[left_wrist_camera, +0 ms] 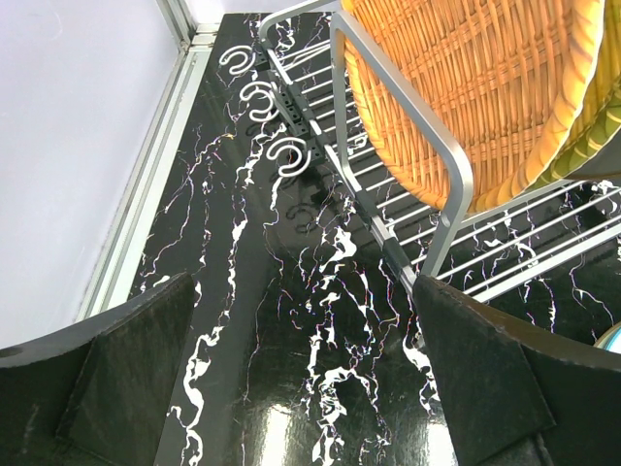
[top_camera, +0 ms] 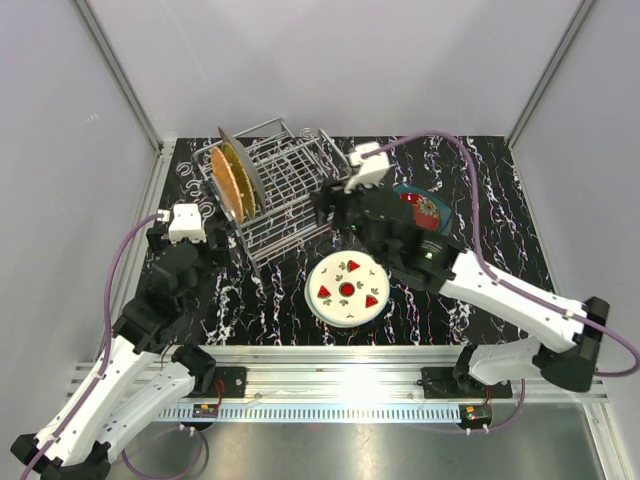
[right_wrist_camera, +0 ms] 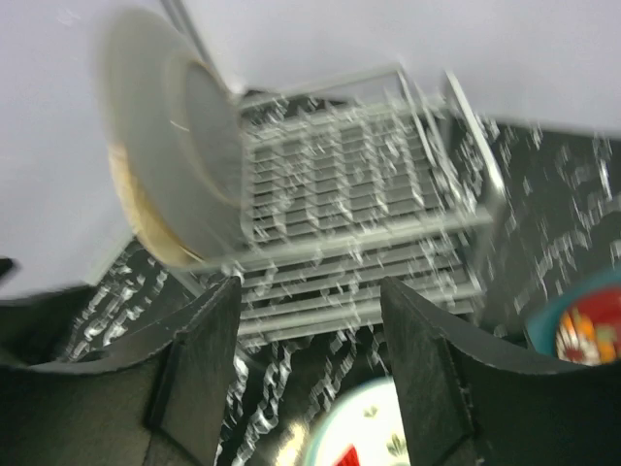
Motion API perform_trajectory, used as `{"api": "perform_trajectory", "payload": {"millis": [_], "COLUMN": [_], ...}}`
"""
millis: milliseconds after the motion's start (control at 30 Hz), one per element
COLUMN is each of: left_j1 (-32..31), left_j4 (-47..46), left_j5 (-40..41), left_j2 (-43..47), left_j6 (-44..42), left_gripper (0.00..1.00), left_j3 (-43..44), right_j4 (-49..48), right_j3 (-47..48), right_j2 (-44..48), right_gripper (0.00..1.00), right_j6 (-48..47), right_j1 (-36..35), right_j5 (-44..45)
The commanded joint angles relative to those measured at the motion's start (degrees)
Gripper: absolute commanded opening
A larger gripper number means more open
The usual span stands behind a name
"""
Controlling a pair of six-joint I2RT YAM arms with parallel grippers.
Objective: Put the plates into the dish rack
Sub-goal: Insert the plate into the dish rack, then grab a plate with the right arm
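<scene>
The dish rack stands at the back of the table, with an orange woven plate and a grey plate upright at its left end. A white plate with red figures lies flat in front of it. A teal and red plate lies to the right, partly under my right arm. My right gripper hovers open and empty by the rack's near right corner; its view shows the rack and the white plate. My left gripper is open over bare table beside the rack rail and the orange plate.
The table top is black marble-patterned. White walls and aluminium frame posts enclose it on three sides. Small white hooks sit along the rack's left side. A metal rail runs along the near edge by the arm bases.
</scene>
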State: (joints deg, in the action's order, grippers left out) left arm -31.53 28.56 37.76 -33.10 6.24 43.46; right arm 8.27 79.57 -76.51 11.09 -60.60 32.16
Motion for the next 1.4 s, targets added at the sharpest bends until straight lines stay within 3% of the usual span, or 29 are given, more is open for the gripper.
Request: {"api": "perform_trajectory", "payload": {"millis": [0,167,267,467,633,900,1100,1200,1233,1367], "left_j1": [0.33,0.41,0.41,0.50,0.50,0.50,0.85,1.03,1.03,1.12], "left_j4": [-2.63,-2.63,-2.72,-2.98,-2.89,-2.98,-2.89,-2.89,-2.81,-2.89], "left_j5": [1.09,-0.31,-0.32,-0.14,-0.41,-0.58,-1.11,-0.93,-0.76,-0.76], "left_j2": [0.76,1.46,1.46,1.46,1.20,0.58,-0.03,0.06,0.23,0.84], "left_j6": [-0.18,-0.35,-0.18,-0.26,-0.26,-0.44,-0.26,-0.26,-0.26,-0.26], "left_gripper": [0.99,0.95,0.99,0.99,0.99,0.99,0.99,0.99,0.99,0.99], "left_j3": [-0.13,-0.22,-0.22,-0.40,-0.40,-0.40,-0.31,-0.22,-0.22,-0.40], "right_j4": [0.60,2.61,4.29,7.28,-0.07,-7.12,-12.31,-10.83,-10.39,-8.71], "right_j3": [-12.83,-29.87,-37.61,-48.34,-57.22,-63.40,-64.19,-63.57,-63.31,-63.57], "right_j2": [7.41,17.07,20.51,24.21,26.76,26.86,23.25,21.67,21.67,24.47], "right_gripper": [0.66,0.60,0.56,0.57,0.59,0.59,0.49,0.33,0.21,0.06], "right_j6": [12.88,21.59,26.95,33.03,35.84,40.23,41.82,42.87,43.05,43.40], "right_j1": [5.13,11.99,15.41,20.42,23.68,24.56,24.91,25.18,25.27,25.53], "right_j5": [-4.99,-9.57,-12.55,-14.93,-23.98,-28.03,-28.38,-27.25,-26.89,-26.27]}}
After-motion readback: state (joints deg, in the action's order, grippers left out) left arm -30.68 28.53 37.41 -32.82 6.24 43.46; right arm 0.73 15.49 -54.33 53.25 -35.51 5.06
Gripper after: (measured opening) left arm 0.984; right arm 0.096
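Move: Below the right hand, about 35 cm down, lies the watermelon plate, its middle some 5 cm back and 5 cm to the hand's right. The dish rack stands about 17 cm ahead and 12 cm left of this hand, some 28 cm lower; the red plate is about 13 cm ahead and 23 cm right, 34 cm down. From the left hand, the watermelon plate is some 27 cm right, 1 cm back and 22 cm down. Swooping about 34 cm down and some 15 cm to the right, with a smaller draw back, the empty right hand leaves the rack for the watermelon plate's right rim, its fingers tipping down by nearly 50 degrees. Once low it slows almost to a halt, and the half-open fingers close on the rim, pinching it. ##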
